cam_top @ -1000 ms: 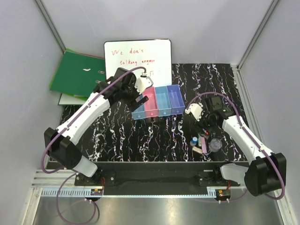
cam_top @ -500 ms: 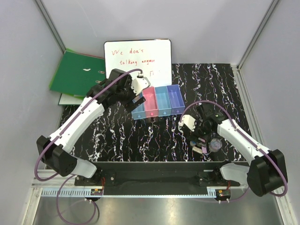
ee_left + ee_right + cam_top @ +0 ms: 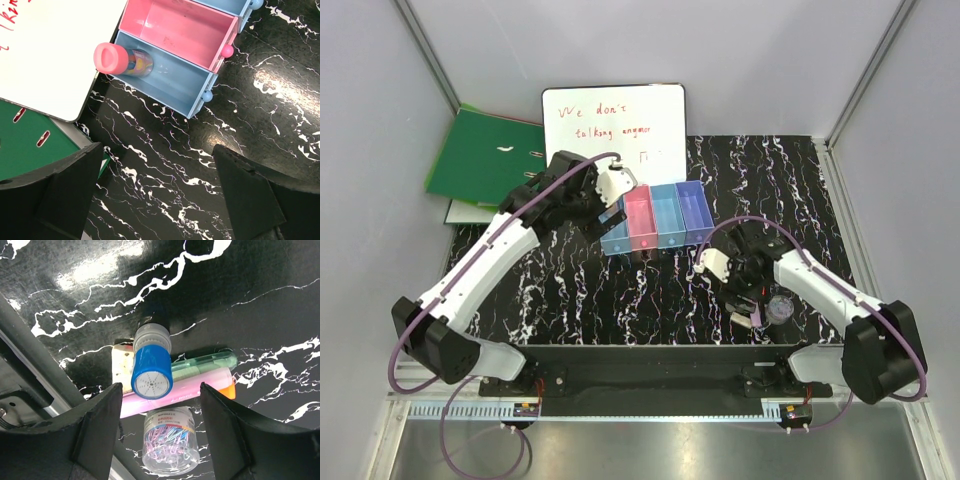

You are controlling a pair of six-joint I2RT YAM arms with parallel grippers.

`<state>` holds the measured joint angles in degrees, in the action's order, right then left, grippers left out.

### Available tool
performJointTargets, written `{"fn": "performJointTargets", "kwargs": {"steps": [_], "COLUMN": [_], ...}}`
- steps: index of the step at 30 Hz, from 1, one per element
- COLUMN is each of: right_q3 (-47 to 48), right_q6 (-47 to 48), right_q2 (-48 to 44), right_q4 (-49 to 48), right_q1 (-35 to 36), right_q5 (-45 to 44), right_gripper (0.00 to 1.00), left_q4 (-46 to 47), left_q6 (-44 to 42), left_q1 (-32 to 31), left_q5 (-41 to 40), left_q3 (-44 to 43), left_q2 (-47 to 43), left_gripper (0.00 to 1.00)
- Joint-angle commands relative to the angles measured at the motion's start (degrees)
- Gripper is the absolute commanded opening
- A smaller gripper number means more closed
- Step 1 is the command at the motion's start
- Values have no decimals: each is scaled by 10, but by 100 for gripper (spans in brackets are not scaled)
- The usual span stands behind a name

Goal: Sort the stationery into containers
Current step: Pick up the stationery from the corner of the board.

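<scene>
The containers (image 3: 665,214) are a joined row of light blue, pink, light blue and purple bins at mid-table. A pink-capped cylinder (image 3: 122,59) lies in the end light blue bin (image 3: 170,82), beside the pink bin (image 3: 190,27). My left gripper (image 3: 160,200) hangs open over bare table just in front of that bin, holding nothing. My right gripper (image 3: 165,425) is open, its fingers either side of a pile: a blue-capped tube (image 3: 151,367), a green stick (image 3: 205,364), a pink bar (image 3: 190,389) and a clear round pot (image 3: 170,440) of paper clips. The pot (image 3: 780,306) shows beside the right gripper (image 3: 745,285).
A whiteboard (image 3: 613,125) with red writing leans at the back, right behind the bins. A green ring binder (image 3: 485,155) lies at the back left. Grey walls close in both sides. The table's near edge and rail (image 3: 30,365) run close to the pile.
My right arm has swung left and down onto the pile and its jaws have narrowed a little. My left gripper has drawn slightly back from the bins, still open.
</scene>
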<state>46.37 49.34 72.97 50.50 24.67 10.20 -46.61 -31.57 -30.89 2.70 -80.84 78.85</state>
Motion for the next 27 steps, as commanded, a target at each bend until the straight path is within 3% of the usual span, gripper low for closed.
{"fn": "performJointTargets", "kwargs": {"steps": [1,6,11,14,15,19,22,27], "right_q3": [21,29,43,47,48,55,64,136], "right_q6": [9,8,10,12,11,11,7,-23], "right_q2": [9,24,39,45,45,42,39,45], "right_q4": [-22,-32,-38,-42,-43,-44,-44,-37], "right_q1": [10,14,19,22,22,22,22,22], "right_q5": [4,1,-4,-7,-8,-18,-25,-33], "right_gripper": [70,68,58,40,28,8,0,0], "left_q4": [20,28,33,39,43,61,87,122], "left_q6": [-6,-4,-5,0,1,26,44,78], "left_q1": [-2,-1,-1,2,4,20,29,43], "left_q5": [-10,-11,-15,-23,-26,-51,-74,-123], "left_q3": [9,22,29,33,35,52,82,122], "left_q2": [-30,-39,-46,-51,-53,-62,-77,-90], "left_gripper": [99,99,99,99,99,99,99,99]}}
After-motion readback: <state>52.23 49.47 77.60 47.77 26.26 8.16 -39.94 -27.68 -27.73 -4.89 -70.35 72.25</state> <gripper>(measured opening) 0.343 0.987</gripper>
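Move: The small blue-capped bottle stands almost under the right hand, about 1 cm ahead, 2 cm to its left, its middle some 2 cm lower. From the bottle, the white eraser lies 4 cm back and 2 cm right, the pink case 5 cm right and 1 cm back, and the clip jar about 11 cm right and 2 cm back. For the left hand the bottle is roughly 27 cm right, 15 cm back and 20 cm below. Pinching the blue cap between both pads, the right hand closes from wide open as it slides forward and a little left over the bottle, some 3.5 cm forward in all, and begins to lift at the end by about 1 cm. The empty left hand, open, first eases back slightly, then swings about 4.5 cm left, away from the trays, sinking a little and turning some 10 degrees counter-clockwise. ##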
